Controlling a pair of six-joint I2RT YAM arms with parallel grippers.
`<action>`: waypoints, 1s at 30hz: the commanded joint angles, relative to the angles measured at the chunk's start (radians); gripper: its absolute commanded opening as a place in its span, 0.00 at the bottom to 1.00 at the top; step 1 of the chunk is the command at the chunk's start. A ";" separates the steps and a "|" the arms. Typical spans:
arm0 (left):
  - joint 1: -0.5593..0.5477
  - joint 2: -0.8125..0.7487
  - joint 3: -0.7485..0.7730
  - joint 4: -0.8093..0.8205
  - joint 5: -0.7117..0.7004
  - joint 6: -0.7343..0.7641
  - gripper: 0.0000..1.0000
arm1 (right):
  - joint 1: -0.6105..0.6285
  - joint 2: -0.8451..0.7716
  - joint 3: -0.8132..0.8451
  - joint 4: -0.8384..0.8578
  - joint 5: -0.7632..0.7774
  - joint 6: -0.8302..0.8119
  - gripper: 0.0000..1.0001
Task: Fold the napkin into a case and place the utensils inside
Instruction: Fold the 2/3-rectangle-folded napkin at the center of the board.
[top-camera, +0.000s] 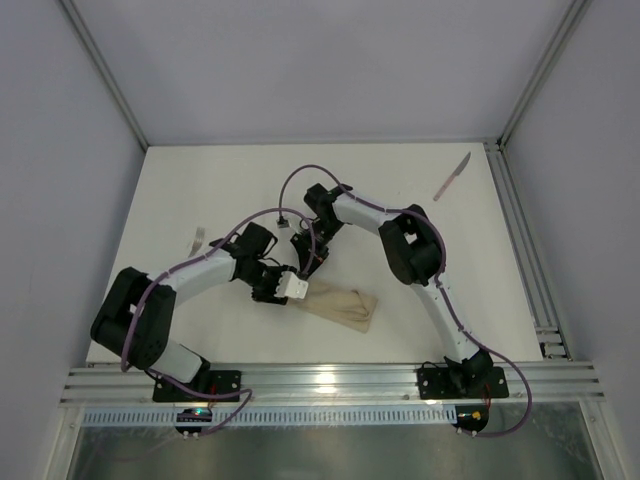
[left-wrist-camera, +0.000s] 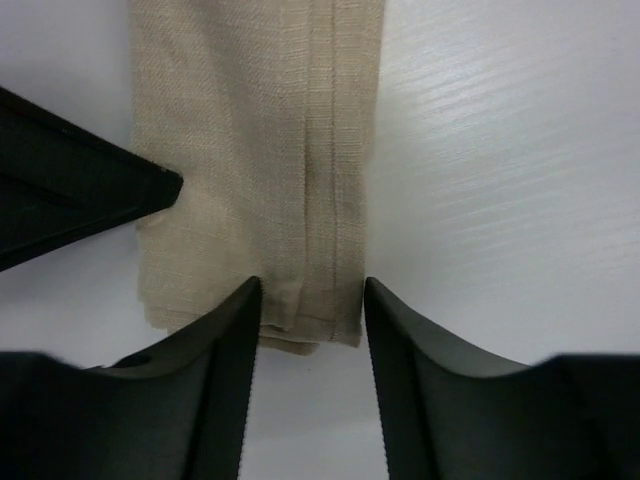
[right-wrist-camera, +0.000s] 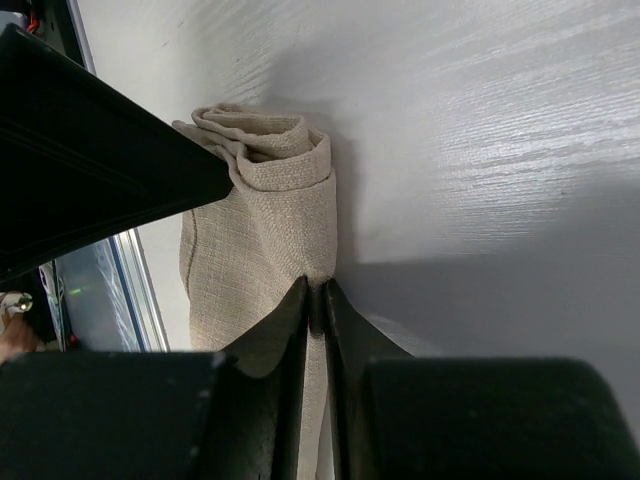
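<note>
The beige napkin (top-camera: 342, 304) lies folded into a narrow case in front of the arms. In the left wrist view the napkin (left-wrist-camera: 260, 150) shows a seam along its length, and my left gripper (left-wrist-camera: 310, 290) stands open, its tips either side of the cloth's near end. My right gripper (right-wrist-camera: 318, 292) is shut on a fold of the napkin (right-wrist-camera: 270, 240), whose far end is rolled up. Seen from above, the left gripper (top-camera: 297, 289) and right gripper (top-camera: 307, 267) meet at the case's left end. Of the utensils, the pink-handled knife (top-camera: 452, 177) lies far right and a silvery fork (top-camera: 198, 240) lies to the left.
The metal rail (top-camera: 330, 380) runs along the near table edge, just past the napkin. Grey walls enclose the white table (top-camera: 400, 190) at back and sides. The right arm's elbow (top-camera: 410, 250) arches over the middle.
</note>
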 joint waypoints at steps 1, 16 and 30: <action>-0.011 0.015 -0.013 0.057 -0.039 -0.038 0.41 | 0.004 -0.058 -0.009 0.036 0.035 0.023 0.16; -0.081 0.001 -0.035 0.064 -0.116 -0.139 0.16 | -0.052 -0.498 -0.444 0.510 0.352 0.421 0.63; -0.083 -0.008 -0.036 0.053 -0.111 -0.195 0.15 | -0.053 -1.262 -1.270 0.697 0.822 0.946 0.71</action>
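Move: The napkin's left end, at its near edge, lies right between the left hand's open fingertips, about 1 cm to their right and 1 cm below. The right hand still pinches the napkin; that left end lies some 5 cm back and 4 cm left of it. The napkin's right end, its next goal, is roughly 9 cm back, 12 cm right and 1 cm below. The fork lies about 23 cm left and 9 cm ahead of the left hand. Sinking about 1 cm and otherwise staying put, the left hand closes its fingers and pinches the napkin's left end by the near edge. The right hand opens, lets go of the cloth, and rises and eases forward, then swings right and back towards the napkin's right end, finishing some 16 cm farther right and 5 cm higher, its wrist turned roughly 50 degrees clockwise, fingers open. ##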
